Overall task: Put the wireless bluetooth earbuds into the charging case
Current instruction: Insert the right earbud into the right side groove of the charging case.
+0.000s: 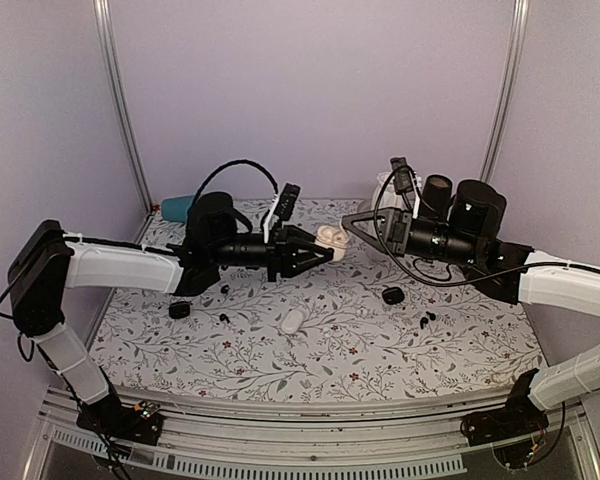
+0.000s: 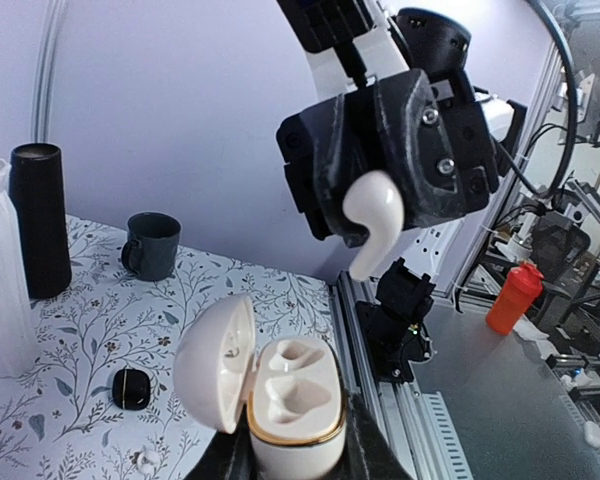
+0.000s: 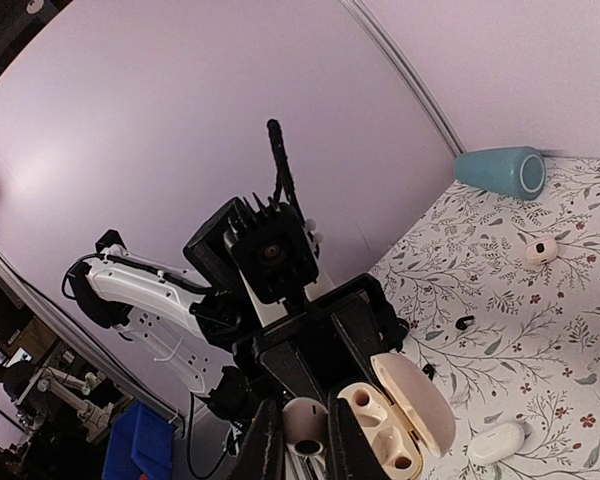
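Note:
My left gripper (image 1: 320, 247) is shut on a cream charging case (image 2: 292, 400), held upright above the table. Its lid (image 2: 215, 360) is swung open and both sockets are empty. My right gripper (image 1: 352, 222) is shut on a cream earbud (image 2: 375, 215), which hangs just above and slightly right of the open case without touching it. In the right wrist view the earbud (image 3: 305, 422) sits between my fingers beside the case (image 3: 388, 432). Tiny black earbuds (image 1: 225, 289) (image 1: 427, 318) lie loose on the floral table.
Two black cases (image 1: 179, 310) (image 1: 392, 295) and a closed white case (image 1: 292, 321) lie on the table. A teal cup (image 1: 177, 208) lies at the back left. A dark mug (image 2: 152, 245), a black cylinder (image 2: 40, 220) and a white vase (image 2: 0, 270) stand at the back right.

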`<action>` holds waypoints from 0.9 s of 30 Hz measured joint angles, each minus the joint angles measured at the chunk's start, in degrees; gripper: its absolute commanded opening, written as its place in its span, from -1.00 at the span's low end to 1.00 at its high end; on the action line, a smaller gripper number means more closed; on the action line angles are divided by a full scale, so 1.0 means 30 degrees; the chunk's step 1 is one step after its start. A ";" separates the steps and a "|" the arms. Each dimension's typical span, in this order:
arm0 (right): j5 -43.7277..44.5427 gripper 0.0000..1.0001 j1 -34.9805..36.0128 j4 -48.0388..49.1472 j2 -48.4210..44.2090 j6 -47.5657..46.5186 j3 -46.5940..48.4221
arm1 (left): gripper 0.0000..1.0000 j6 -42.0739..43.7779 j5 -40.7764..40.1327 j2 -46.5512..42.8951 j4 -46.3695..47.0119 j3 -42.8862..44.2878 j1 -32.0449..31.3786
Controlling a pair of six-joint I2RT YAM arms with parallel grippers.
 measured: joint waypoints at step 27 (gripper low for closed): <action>0.2776 -0.91 0.1166 0.3133 0.0255 0.0510 -0.0036 | -1.00 0.2419 -0.7053 -0.2222 0.4313 -0.2302 -0.1982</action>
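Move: The right hand holds the right earbud in the air. The open charging case, gripped in the left hand, lies about 3 cm to its left, 2 cm ahead and 5 cm below. On the table, some 33 cm under the right hand, a white oval box lies 12 cm left and 3 cm ahead, and a black box 15 cm right and 12 cm ahead. From the left hand, the earbud is roughly 5 cm right, 2 cm back and 6 cm up. The left hand lifts the charging case about 5 cm up towards the earbud, easing a little left and turning roughly 15 degrees counter-clockwise, while its fingertips and the case's forward side tip up some 10 degrees and its grip stays shut. The right hand keeps its pinch on the right earbud and also rises, only about 3 cm, its fingertips tilting slightly up, so the hanging stem comes close over the far, right-hand groove; contact can't be seen. ##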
